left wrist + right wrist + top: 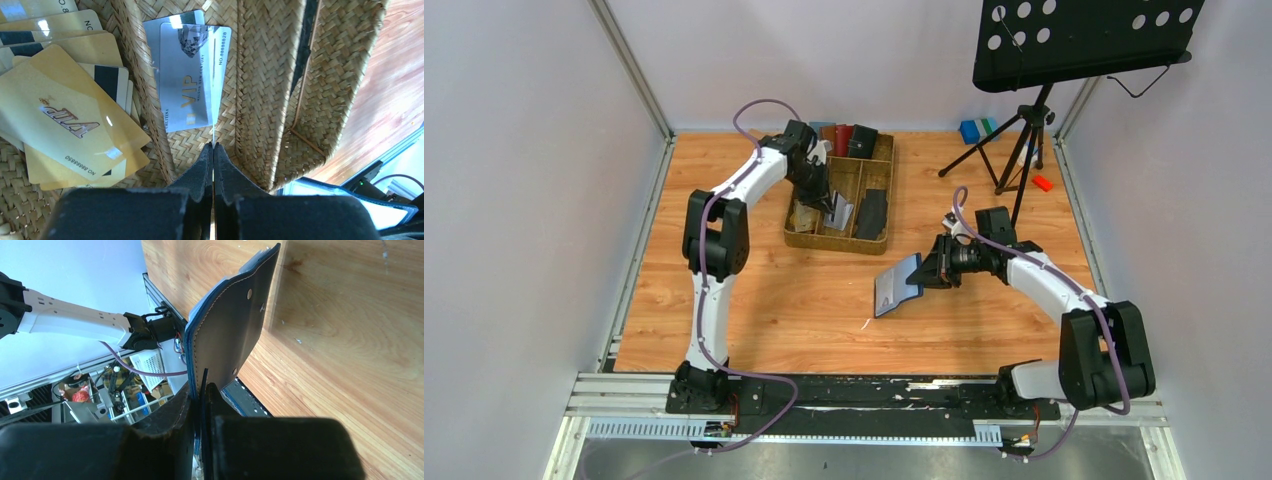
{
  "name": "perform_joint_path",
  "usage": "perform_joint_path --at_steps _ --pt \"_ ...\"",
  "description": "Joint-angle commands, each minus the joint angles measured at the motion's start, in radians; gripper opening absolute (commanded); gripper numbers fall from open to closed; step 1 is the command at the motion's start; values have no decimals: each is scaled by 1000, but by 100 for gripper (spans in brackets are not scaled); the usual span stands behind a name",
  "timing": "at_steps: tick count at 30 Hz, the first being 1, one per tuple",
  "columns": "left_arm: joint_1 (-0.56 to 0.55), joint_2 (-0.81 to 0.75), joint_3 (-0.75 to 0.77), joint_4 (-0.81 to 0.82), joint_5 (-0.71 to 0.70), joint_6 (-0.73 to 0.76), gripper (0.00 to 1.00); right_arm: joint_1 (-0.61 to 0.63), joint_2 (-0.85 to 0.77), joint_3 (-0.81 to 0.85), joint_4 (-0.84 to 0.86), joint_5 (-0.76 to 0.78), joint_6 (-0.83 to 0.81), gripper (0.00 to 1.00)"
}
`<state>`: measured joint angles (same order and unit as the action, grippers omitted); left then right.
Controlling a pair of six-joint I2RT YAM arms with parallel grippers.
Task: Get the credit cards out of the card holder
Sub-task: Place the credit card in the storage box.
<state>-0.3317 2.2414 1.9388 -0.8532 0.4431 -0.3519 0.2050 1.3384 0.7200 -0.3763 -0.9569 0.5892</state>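
My left gripper (832, 203) hangs over the wicker basket (836, 245) and is shut on a credit card (213, 100) that shows edge-on as a thin white line rising from the fingertips (213, 146). Below it in the middle compartment lie two grey VIP cards (192, 75). Several gold cards (65, 110) are piled in the compartment to the left. My right gripper (929, 270) holds the navy-blue card holder (897, 285) open above the table, with its jaws (202, 387) shut on the holder's edge (230, 325). The holder's pockets face away from the right wrist view.
The basket's back compartments hold a red holder (842, 138) and a black one (862, 142), and another black holder (872, 212) lies in its right compartment. A music stand tripod (1024, 130) stands at the back right, with a blue block (972, 130) and a red block (1042, 182) near it.
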Motion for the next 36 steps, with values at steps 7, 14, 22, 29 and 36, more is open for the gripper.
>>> perform_joint_path --at_steps 7,14,22,29,36 --pt "0 43 48 -15 1 52 0 -11 20 42 31 -5 4 0" --pt "-7 4 43 -53 -179 104 19 -10 31 48 41 -3 12 0" --pt "-10 -52 52 -56 -186 110 30 -10 42 53 61 -9 28 0" --pt "-10 -133 82 -88 -173 106 35 -10 34 53 100 -15 57 0" --pt "-13 -303 -104 -17 -52 71 50 -10 18 49 145 -28 97 0"
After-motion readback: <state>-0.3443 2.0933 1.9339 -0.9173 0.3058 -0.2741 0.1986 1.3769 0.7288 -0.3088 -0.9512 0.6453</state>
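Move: The left hand holds a silver card just above the box's middle compartment; the silver cards there lie about 5 cm below it, some 2 cm ahead and 2 cm to its right. On the box floor too, the gold cards are roughly 5 cm left and 1 cm ahead of the hand, and the black card holder about 9 cm right and 2 cm ahead. From the right hand, still holding the blue card holder, the silver cards lie about 20 cm ahead, 16 cm left and 10 cm lower. Downward first, the left hand sinks about 2 cm to bring its pinched card to the silver cards in the middle compartment. There the fingers open to nearly half and let go while the hand edges 2 cm left and tips about 10 degrees towards vertical; then it rises some 7 cm, clear of the cards. The right hand keeps its pinch on the open blue card holder, easing forward barely more than a centimetre. ##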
